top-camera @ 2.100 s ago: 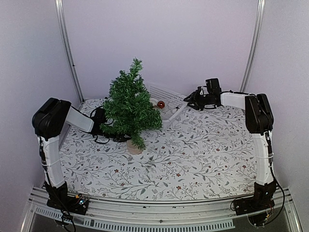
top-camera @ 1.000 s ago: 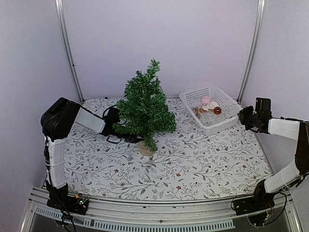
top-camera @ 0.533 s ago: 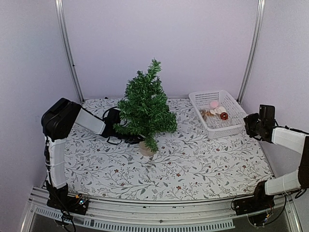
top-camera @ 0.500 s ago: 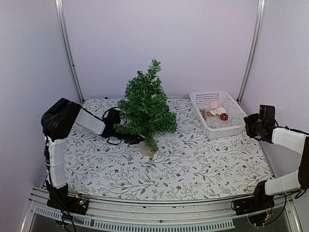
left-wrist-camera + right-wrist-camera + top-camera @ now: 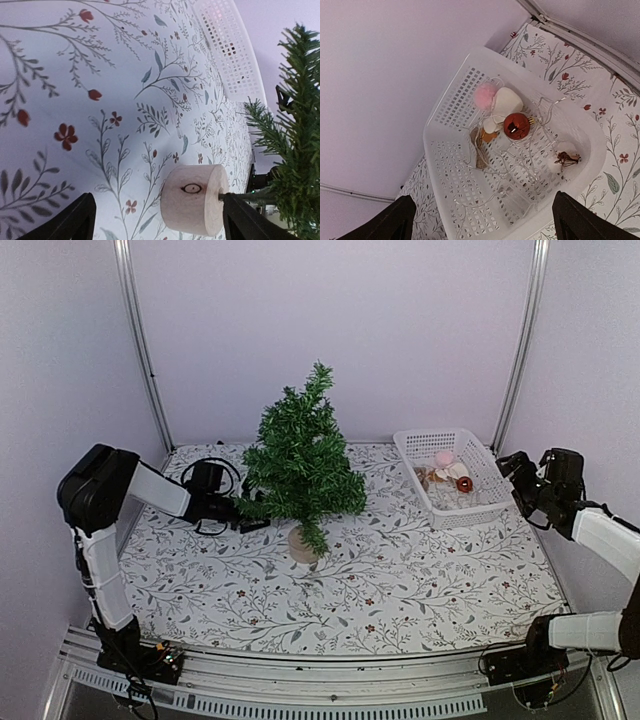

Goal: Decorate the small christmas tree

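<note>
The small christmas tree (image 5: pixel 303 455) stands upright mid-table on its pale wooden stump (image 5: pixel 303 545). My left gripper (image 5: pixel 244 513) is low at the tree's left side, open and holding nothing. In the left wrist view the stump (image 5: pixel 192 200) lies ahead between the spread black fingers (image 5: pixel 80 222), clear of them, with green branches (image 5: pixel 295 150) at right. My right gripper (image 5: pixel 511 472) hovers open at the right edge of the white basket (image 5: pixel 455 517). In the right wrist view the basket (image 5: pixel 431 145) holds a red ball (image 5: pixel 516 125), a pink pompom (image 5: pixel 485 95), a white heart (image 5: pixel 506 101), a cotton piece (image 5: pixel 562 157) and thin wire.
The floral tablecloth (image 5: pixel 400 580) covers the table. Pale walls close in the back and both sides, with metal uprights (image 5: pixel 140 350) at the back corners. A black cable (image 5: pixel 215 530) loops beside the left gripper.
Both grippers have opened. The left one drew back leftward off the tree. The right one let go of the basket, which ended up much further right, and pulled away.
</note>
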Robot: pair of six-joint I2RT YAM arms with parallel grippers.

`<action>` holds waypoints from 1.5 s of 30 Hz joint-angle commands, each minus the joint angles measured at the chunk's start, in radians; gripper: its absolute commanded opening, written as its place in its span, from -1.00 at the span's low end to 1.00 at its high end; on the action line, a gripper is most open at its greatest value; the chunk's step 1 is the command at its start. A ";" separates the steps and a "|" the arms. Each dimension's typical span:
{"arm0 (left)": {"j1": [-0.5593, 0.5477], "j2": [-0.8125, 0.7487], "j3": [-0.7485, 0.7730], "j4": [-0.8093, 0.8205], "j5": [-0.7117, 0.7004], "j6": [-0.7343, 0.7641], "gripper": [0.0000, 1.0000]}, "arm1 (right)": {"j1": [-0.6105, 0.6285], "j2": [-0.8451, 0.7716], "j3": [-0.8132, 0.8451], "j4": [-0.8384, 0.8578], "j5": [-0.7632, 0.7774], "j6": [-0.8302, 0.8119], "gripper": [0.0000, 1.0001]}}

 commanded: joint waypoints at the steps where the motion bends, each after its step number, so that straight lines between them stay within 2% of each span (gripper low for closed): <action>1: 0.068 -0.117 -0.084 0.036 -0.048 -0.022 0.81 | 0.000 -0.069 0.033 -0.025 -0.209 -0.225 0.98; 5: 0.112 -0.238 -0.167 0.037 -0.111 -0.006 0.84 | 0.041 -0.114 0.022 -0.108 -0.320 -0.324 0.91; 11: 0.148 -0.393 -0.250 0.051 -0.178 -0.002 0.83 | 0.154 -0.189 -0.035 -0.209 -0.301 -0.408 0.72; 14: 0.149 -0.454 -0.274 0.061 -0.203 -0.010 0.82 | 0.215 -0.170 -0.079 -0.183 -0.258 -0.367 0.67; 18: 0.148 -0.537 -0.319 0.087 -0.248 -0.031 0.80 | 0.368 -0.100 -0.110 -0.111 -0.158 -0.319 0.56; 21: 0.149 -0.585 -0.335 0.087 -0.274 -0.030 0.79 | 0.421 -0.043 -0.127 -0.065 -0.114 -0.293 0.50; 26: 0.149 -0.670 -0.362 0.083 -0.306 -0.012 0.78 | 0.442 0.035 -0.149 0.015 -0.065 -0.300 0.46; 31: 0.149 -0.734 -0.371 0.061 -0.331 0.012 0.76 | 0.445 0.135 -0.139 0.102 -0.060 -0.319 0.34; 45: 0.146 -0.815 -0.371 0.022 -0.362 0.043 0.69 | 0.470 0.330 -0.124 0.315 -0.047 -0.309 -0.14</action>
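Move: Right hand: the basket's near-left corner is some 4 cm ahead, 14 cm to the left and about 14 cm below; the red ball inside lies roughly 16 cm ahead, 4 cm left and 15 cm down. The tree's wooden base stands about 50 cm left and 5 cm back of this hand, 16 cm lower. From the left hand, that base is about 10 cm right, 7 cm back and slightly lower. Swing the right gripper left about 17 cm around the basket's near side, first rising slightly and drawing back, then sinking some 12 cm net and easing forward to the near-left corner, where the light wire hangs over the rim; turn it counter-clockwise and narrow the fingers to half. Bring the open left gripper left and then mostly up, away from the tree, swinging its fingers counter-clockwise. ##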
